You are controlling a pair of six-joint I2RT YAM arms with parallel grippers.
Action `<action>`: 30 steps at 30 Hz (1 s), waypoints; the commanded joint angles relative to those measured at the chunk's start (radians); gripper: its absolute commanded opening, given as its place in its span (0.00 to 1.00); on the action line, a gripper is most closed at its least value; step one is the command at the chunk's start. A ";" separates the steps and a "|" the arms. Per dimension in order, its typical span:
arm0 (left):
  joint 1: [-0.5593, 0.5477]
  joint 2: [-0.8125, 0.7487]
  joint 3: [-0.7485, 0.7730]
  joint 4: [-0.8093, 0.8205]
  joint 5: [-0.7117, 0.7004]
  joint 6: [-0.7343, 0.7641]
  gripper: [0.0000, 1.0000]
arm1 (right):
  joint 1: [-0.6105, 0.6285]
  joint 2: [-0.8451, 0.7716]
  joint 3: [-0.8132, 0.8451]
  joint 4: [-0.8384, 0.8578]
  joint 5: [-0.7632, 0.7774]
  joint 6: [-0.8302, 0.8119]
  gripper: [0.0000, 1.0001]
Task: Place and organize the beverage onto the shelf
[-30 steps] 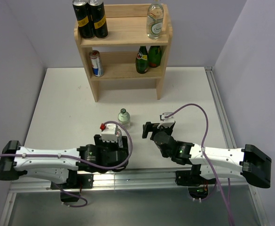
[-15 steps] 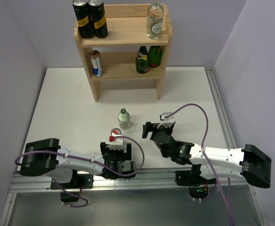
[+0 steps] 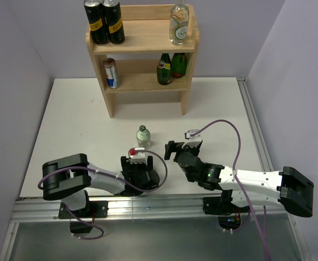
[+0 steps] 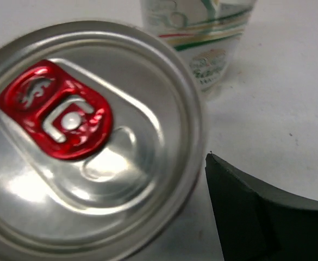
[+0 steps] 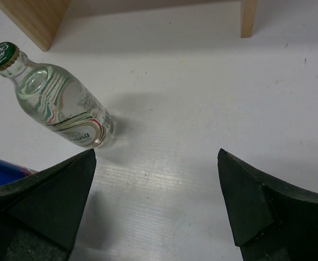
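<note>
The pale wood shelf (image 3: 148, 38) stands at the far edge of the table. A silver can with a red tab (image 3: 132, 152) stands upright near the table's front, and its top fills the left wrist view (image 4: 88, 141). My left gripper (image 3: 136, 159) is down around the can. One dark finger (image 4: 256, 212) shows beside the rim with a gap; the other is hidden. A clear bottle with a green cap (image 3: 142, 136) stands just beyond the can (image 4: 202, 38) (image 5: 61, 103). My right gripper (image 3: 172, 150) is open and empty to the bottle's right (image 5: 156, 163).
The shelf's top holds two black cans (image 3: 105, 22) and a clear bottle (image 3: 179, 24). Its middle tier holds a silver-blue can (image 3: 111, 73) and two green bottles (image 3: 169, 68). A metal rail (image 3: 164, 204) runs along the table's near edge.
My left arm has folded in, its elbow swinging right toward the table. Its wrist has dropped, and the gripper is now around the red-tab can. The right arm and the bottle have not moved.
</note>
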 commanded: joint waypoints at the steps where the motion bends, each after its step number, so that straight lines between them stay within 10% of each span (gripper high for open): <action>1: 0.065 0.002 -0.044 0.254 0.018 0.139 0.87 | 0.004 0.011 0.025 0.014 0.018 0.003 1.00; 4: 0.105 0.014 -0.049 0.302 0.024 0.184 0.73 | 0.005 0.029 0.031 0.022 0.012 0.000 1.00; 7: 0.130 0.025 -0.034 0.314 0.010 0.184 0.29 | 0.004 0.052 0.041 0.025 0.007 -0.003 1.00; 11: 0.134 0.008 -0.002 0.252 -0.002 0.158 0.03 | 0.005 0.069 0.051 0.028 0.005 -0.004 1.00; 18: 0.125 -0.194 0.164 -0.334 -0.065 -0.059 0.00 | 0.005 0.060 0.045 0.028 0.002 -0.004 1.00; 30: 0.317 -0.394 0.397 -0.042 0.149 0.634 0.00 | 0.005 0.035 0.037 0.043 -0.019 -0.009 1.00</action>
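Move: Just ahead of the left hand, about 4 cm out and 1 cm to its left, stands the silver can, its middle about level with the open fingers. The glass bottle is some 15 cm ahead of that hand and 2 cm to its right, its middle about 3 cm higher; the shelf's front legs begin roughly 33 cm ahead and 2 cm right. From the right hand the can lies about 18 cm left, 1 cm ahead and 10 cm below. Sliding forward about 3.5 cm and slightly left, low over the table, the left hand brings its open fingers around the silver can and closes them on its sides. After a brief stop it lifts the can nearly straight up, some 17 cm, easing a further 2.5 cm forward towards the shelf near the end. The right hand merely sinks about 1.5 cm, fingers open. ##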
